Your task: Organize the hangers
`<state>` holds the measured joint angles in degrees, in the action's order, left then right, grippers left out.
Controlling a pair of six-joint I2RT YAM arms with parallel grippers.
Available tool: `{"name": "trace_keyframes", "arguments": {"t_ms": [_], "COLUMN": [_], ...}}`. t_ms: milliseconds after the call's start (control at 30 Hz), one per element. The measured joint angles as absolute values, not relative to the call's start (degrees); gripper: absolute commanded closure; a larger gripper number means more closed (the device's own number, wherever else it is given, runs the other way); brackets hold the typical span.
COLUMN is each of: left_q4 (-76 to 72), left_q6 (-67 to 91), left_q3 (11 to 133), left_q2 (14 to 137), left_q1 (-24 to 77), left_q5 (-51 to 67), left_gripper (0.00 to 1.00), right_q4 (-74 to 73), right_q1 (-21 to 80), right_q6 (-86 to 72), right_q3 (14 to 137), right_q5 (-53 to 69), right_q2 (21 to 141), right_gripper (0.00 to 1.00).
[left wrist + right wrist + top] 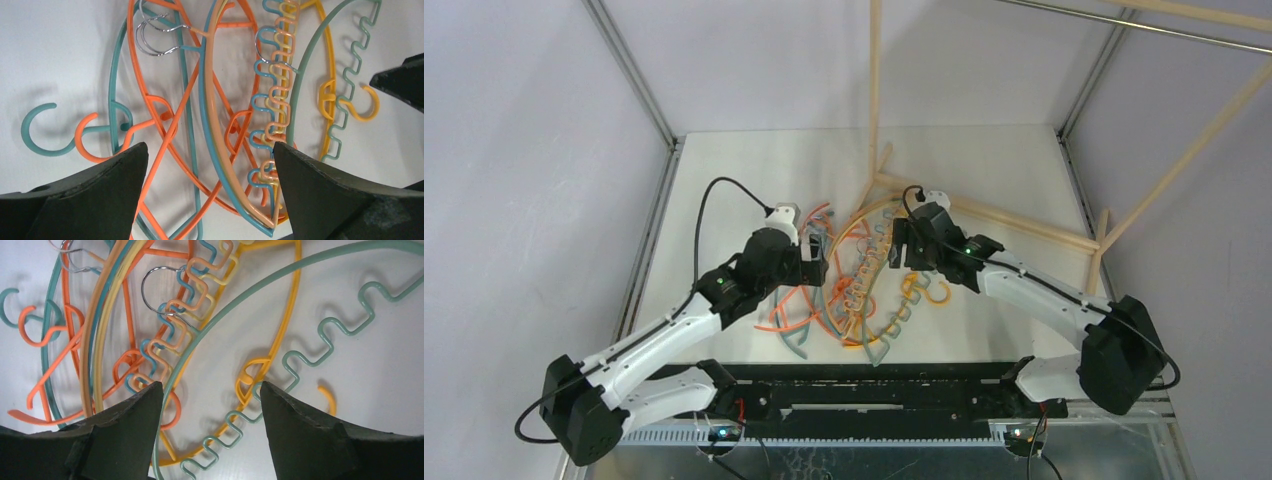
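The hangers (856, 290) lie in a tangled pile at the table's middle, in orange, teal, peach, yellow and sage green. My left gripper (820, 268) hovers open over the pile's left side. In its wrist view the gripper (210, 150) straddles an orange hanger (150, 100) and a stacked teal and peach arc (215, 125) without touching them. My right gripper (903, 246) hangs open over the pile's right side. In its own view the gripper (210, 387) stands wide above a yellow hanger (287, 325) and a sage green wavy bar (327, 337).
Pale wooden rack poles (874, 90) rise behind the pile, and another pole (1014, 220) lies across the table to the right. Bare metal hooks (150, 37) sit among the hangers. The arms' base rail (874, 395) runs along the near edge.
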<state>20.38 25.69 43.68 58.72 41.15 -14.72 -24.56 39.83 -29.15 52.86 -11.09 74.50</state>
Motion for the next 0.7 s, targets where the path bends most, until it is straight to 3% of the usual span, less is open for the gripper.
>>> {"name": "trace_keyframes", "arguments": {"t_ms": [400,500,700], "left_q4": [20.25,20.23,20.38], "left_q6": [27.62,28.05,28.08], "left_q3": [38.33,38.13,38.13], "left_q2": [51.51,50.35,49.74], "left_q1": [41.15,41.15,41.15], "left_q5": [-14.55,-14.52,-14.39], "left_gripper": [0.00,0.00,0.00], "right_q4": [-27.14,-27.46,-29.15], "right_q1": [33.71,33.30,34.74], "right_q6": [-51.27,-53.45,-51.11], "right_q3": [55.99,59.48,66.61], "right_q5": [-12.93,-12.97,-12.99], "right_q2": [86.72,90.72,93.36], "right_gripper": [0.41,0.51,0.57]}}
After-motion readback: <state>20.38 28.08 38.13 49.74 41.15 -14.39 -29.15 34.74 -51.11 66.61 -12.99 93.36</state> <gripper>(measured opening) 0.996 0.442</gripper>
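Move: From the right hand, the neck of the green hanger lies about 6 cm ahead, 2 cm left and 6 cm below. The blue and peach zigzags run about 3 cm to the left of that neck and 2 cm nearer the base. The yellow loop lies some 2 cm ahead and 3 cm right of the right hand, at the same low level. From the left hand, the neck is about 7 cm ahead, 10 cm right and 9 cm below. Swing the right gripper forward and down to the green hanger's neck, turning it some 25 degrees clockwise and tipping it steeper. Dip about 5 cm, drifting slightly right, then go on forward and left while rising 2 to 3 cm, narrowing the fingers to about half open astride the bar. Ease the empty, open left gripper back about 2 cm. ##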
